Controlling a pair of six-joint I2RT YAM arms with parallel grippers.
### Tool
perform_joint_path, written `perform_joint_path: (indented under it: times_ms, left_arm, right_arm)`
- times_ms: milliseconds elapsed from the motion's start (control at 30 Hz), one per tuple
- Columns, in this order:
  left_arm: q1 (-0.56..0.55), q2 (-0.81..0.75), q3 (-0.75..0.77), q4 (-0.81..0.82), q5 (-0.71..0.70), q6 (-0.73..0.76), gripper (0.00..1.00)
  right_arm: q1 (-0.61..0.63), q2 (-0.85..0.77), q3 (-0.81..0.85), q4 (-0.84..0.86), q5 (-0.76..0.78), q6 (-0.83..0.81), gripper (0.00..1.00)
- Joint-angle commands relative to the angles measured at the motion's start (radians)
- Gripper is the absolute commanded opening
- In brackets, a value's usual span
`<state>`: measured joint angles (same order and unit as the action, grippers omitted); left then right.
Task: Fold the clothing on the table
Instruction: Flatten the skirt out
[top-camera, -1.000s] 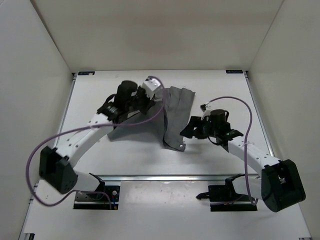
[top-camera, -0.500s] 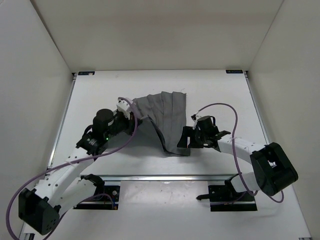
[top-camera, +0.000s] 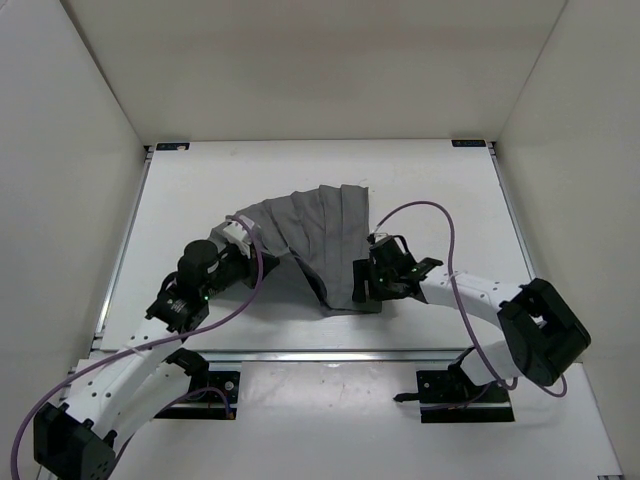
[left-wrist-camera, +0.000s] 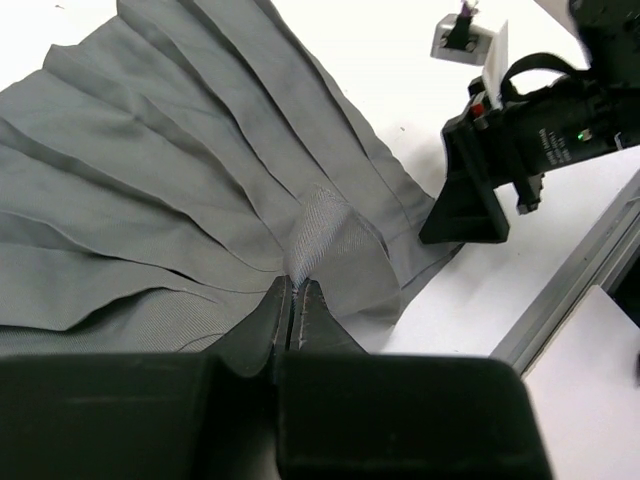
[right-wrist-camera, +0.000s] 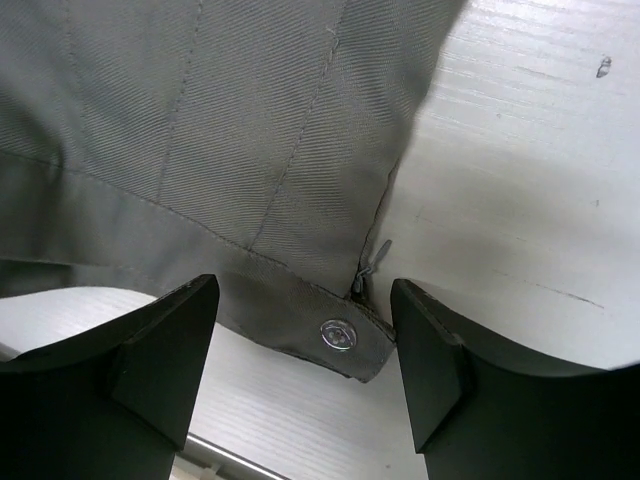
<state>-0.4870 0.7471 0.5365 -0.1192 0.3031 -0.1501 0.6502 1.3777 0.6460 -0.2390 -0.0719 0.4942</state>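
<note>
The clothing (top-camera: 318, 232), dark grey and pleated, lies fanned out across the middle of the table (top-camera: 190, 190). My left gripper (top-camera: 258, 262) is at its left side, shut on a pinched fold of the clothing (left-wrist-camera: 320, 225), with the pleats running away from the left gripper (left-wrist-camera: 294, 292). My right gripper (top-camera: 359, 283) stands open at the garment's near right corner. In the right wrist view the waistband corner with its light button (right-wrist-camera: 338, 335) and a small zip pull lies between the spread fingers (right-wrist-camera: 165, 350) of the right gripper (right-wrist-camera: 305, 345), untouched.
A metal rail (top-camera: 330, 352) runs along the table's near edge, close below the garment's corner. White walls stand on the left, the right and at the back. Purple cables loop over both arms. The right gripper's black body (left-wrist-camera: 480, 190) shows in the left wrist view.
The left gripper has drawn the fabric left and toward the near edge, fanning the pleats out. The right gripper has moved toward the near edge, to the garment's near right corner, staying open.
</note>
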Motion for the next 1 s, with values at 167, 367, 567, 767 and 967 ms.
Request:
perform_joint_path:
  times_ms: [167,367,567,767,967]
  left_arm:
    - [0.010,-0.041,-0.033,0.043,0.042,-0.028,0.00]
    - [0.014,-0.049,-0.029,0.016,0.044,-0.016,0.00]
    - [0.024,-0.074,-0.038,-0.008,0.048,0.004,0.00]
    - [0.024,-0.072,0.022,-0.098,0.037,0.012,0.00]
    - [0.071,-0.153,0.149,-0.119,0.016,-0.003,0.00]
  right_arm:
    - [0.103,0.121,0.015,-0.247,0.179,0.030,0.60]
    - [0.115,0.113,-0.022,-0.250,0.126,0.021,0.43]
    - [0.128,0.072,-0.069,-0.250,0.057,0.003,0.00]
    - [0.151,-0.084,0.013,-0.342,0.054,-0.049,0.00]
    - [0.007,-0.464,0.240,-0.327,-0.190,-0.190,0.00]
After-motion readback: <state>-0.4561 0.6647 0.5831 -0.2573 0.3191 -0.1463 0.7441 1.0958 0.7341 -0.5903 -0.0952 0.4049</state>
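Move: The skirt's button corner is almost under the open right hand, about 2 cm back, 1 cm right and 2 cm below. The pleated panel's middle lies some 12 cm ahead and 9 cm left of that hand, and the far hem corner about 20 cm straight ahead, both on the table. From the left hand, already holding the waistband up, the button corner is roughly 18 cm right, 6 cm back and 18 cm lower. Right fingers sink about 1 cm, pinch the button corner, then draw it back some 5 cm and lift. ##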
